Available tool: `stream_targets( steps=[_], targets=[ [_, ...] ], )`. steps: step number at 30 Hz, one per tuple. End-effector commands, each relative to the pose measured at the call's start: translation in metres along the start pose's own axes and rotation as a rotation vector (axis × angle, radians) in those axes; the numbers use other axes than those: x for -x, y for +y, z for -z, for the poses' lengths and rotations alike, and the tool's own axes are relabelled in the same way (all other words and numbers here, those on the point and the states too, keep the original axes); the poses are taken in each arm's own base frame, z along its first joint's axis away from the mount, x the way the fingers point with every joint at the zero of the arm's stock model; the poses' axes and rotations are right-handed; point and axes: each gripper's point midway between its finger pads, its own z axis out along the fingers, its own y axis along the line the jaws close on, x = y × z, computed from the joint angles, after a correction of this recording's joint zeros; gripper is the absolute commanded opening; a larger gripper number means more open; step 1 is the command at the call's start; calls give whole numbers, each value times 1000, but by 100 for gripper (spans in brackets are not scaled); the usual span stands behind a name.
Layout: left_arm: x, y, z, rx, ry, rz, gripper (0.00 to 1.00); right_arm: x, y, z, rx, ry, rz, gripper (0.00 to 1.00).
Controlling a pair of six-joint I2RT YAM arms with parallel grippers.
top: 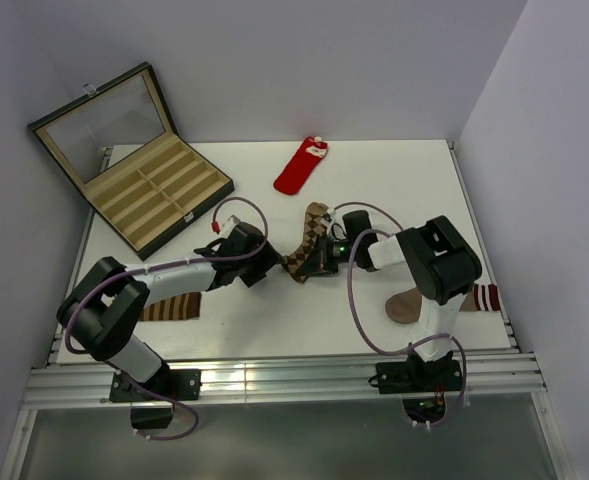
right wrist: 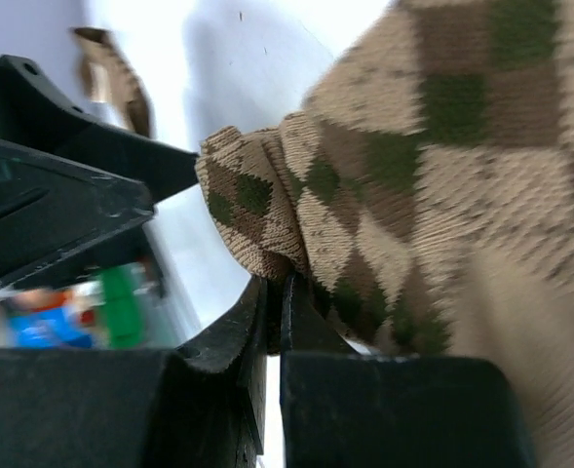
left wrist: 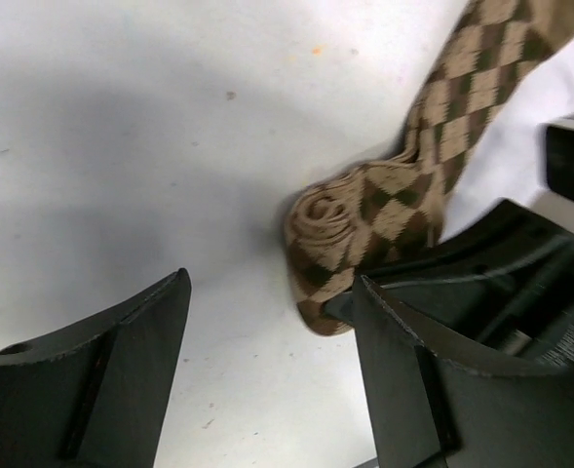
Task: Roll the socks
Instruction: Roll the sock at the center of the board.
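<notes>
The argyle sock (top: pixel 311 237) lies at the table's middle, its near end partly rolled (left wrist: pixel 350 229). My right gripper (top: pixel 314 262) is shut on a fold of that rolled end (right wrist: pixel 275 291); the tan-and-brown knit (right wrist: pixel 423 166) fills the right wrist view. Just left of the roll, my left gripper (top: pixel 271 263) stands open (left wrist: pixel 272 302). Its fingers (left wrist: pixel 121 375) have the edge of the roll between them, and the right-hand one almost touches the roll. The red sock (top: pixel 301 167) with its white cuff lies flat further back, away from both grippers.
An open compartment box (top: pixel 144 180) stands at the back left. A brown-and-cream striped sock (top: pixel 169 307) lies under the left arm. A plain tan-brown sock (top: pixel 405 306) and a striped cuff (top: pixel 485 297) lie by the right arm near the right edge.
</notes>
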Motion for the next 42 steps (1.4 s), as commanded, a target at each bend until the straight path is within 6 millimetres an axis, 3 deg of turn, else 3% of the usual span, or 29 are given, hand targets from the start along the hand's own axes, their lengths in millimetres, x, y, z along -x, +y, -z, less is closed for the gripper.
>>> stream_targets(
  steps=[1,6,13,19,23,27,29,31,34,36,39,42],
  targets=[
    [1,-27,2,-110,-6,-25,73,-46,-34,0,-48,109,-267,0],
    [-6,-35,-4,-142,26,-55,73,-48,-48,1,-68,108,-368,0],
    [-19,-31,-19,-111,78,-100,69,-49,-60,4,-101,86,-403,0],
    [-27,-24,-31,-73,113,-120,58,-48,-64,3,-116,81,-407,0],
    [-34,-8,-37,-1,140,-136,38,-44,-64,3,-125,71,-390,0],
    [-35,-4,-38,27,144,-141,20,-40,-64,5,-141,65,-373,0],
    [-34,0,-39,52,141,-151,7,-34,-61,6,-144,48,-343,1],
    [-32,2,-40,78,138,-166,0,-27,-56,9,-148,32,-296,4],
    [-28,6,-40,123,124,-187,0,-11,-41,17,-169,-11,-200,17],
    [-26,10,-41,156,116,-202,0,8,-18,28,-157,-73,-83,29],
    [-22,10,-40,172,104,-211,0,27,-6,38,-169,-144,-17,36],
    [-20,12,-39,185,98,-220,0,46,4,48,-206,-196,48,36]
  ],
)
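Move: The rolled end of the checkered sock lies about 5 cm to the right of the open left hand, 1 cm ahead and some 2 cm lower; the right hand's shut fingers already hold it. From the left hand, the sock's flat toe is roughly 13 cm ahead and 10 cm right, and the red sock some 22 cm ahead and 6 cm right. Left hand reaches about 5 cm right, dipping, and pinches the roll; right hand opens and rises 3 cm. ##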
